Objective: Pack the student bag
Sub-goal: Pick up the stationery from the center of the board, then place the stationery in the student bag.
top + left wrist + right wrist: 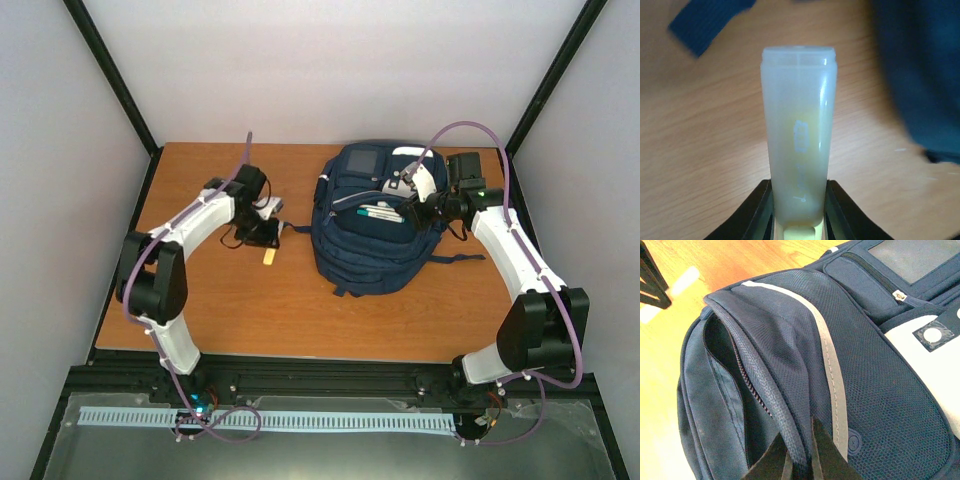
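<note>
The student bag point(372, 235), navy with pale stripes, lies in the middle of the table, a front pocket gaping with pens point(381, 212) inside. My right gripper point(420, 203) is at the bag's right side. In the right wrist view it point(800, 442) is shut on the pocket's zip edge point(771, 395), holding the bag point(875, 390) open. My left gripper point(262, 230) sits left of the bag. In the left wrist view its jaws point(799, 186) press both sides of a pale translucent tube point(799, 135) with a yellowish core. The tube's tip point(269, 257) points toward the near edge.
A dark bag strap point(705, 20) lies on the wood ahead of the left gripper, and the bag's side point(925, 75) is close on its right. Another strap point(462, 259) trails from the bag's right. Black frame posts stand at the table's corners.
</note>
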Controlling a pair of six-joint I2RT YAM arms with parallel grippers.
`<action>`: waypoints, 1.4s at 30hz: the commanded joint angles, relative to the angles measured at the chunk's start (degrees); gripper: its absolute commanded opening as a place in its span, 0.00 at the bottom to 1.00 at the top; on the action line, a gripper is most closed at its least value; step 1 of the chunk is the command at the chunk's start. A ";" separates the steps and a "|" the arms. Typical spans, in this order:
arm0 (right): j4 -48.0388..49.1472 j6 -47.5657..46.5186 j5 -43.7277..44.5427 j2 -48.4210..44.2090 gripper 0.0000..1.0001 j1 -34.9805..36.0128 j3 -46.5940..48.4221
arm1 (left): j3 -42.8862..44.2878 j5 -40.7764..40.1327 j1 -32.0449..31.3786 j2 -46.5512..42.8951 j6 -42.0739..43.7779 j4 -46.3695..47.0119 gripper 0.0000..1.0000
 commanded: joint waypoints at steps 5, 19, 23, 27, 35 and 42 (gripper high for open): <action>2.32 0.41 -5.15 -1.36 0.03 -0.10 3.95 | 9.85 22.10 -3.18 -5.20 8.46 2.06 0.12; 2.68 2.01 -6.94 -0.02 0.03 -0.10 5.40 | 16.87 5.05 -20.70 -7.04 39.96 8.91 0.11; 2.96 2.68 -7.74 0.17 0.03 -0.10 5.58 | 19.55 0.62 -24.46 -4.08 46.71 10.17 0.11; 3.17 3.08 -8.01 0.22 0.03 -0.10 5.43 | 20.60 -2.97 -26.38 -1.52 50.46 14.35 0.13; 2.89 3.17 -7.69 -0.04 0.03 -0.10 4.55 | 22.74 -8.79 -29.97 5.24 53.79 23.04 0.11; 2.81 3.31 -8.11 -0.64 0.03 -0.10 3.80 | 23.72 -18.76 -31.64 10.72 55.62 32.46 0.11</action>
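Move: The left gripper already holds the yellow glue stick about 8 cm over the table; the backpack's open front pocket lies some 30 cm to its right, 5 cm ahead and 6 cm higher. The markers in that pocket are about 28 cm right, 4 cm ahead and 4 cm up; the strap end on the table is 6 cm right, 4 cm ahead and 8 cm below. From the right gripper, which pinches the pocket's edge, the opening is 7 cm left, level fore and aft, and 5 cm below. Lift the left gripper about 15 cm while carrying the glue stick right over the backpack, about 26 cm in all, and keep the fingers shut on it. Swing the wrist some 70 degrees clockwise and tip the fingers forward and right; finish by easing down and slightly forward into the pocket mouth. Keep the right gripper pinching the pocket's edge, raised a mere centimetre. ##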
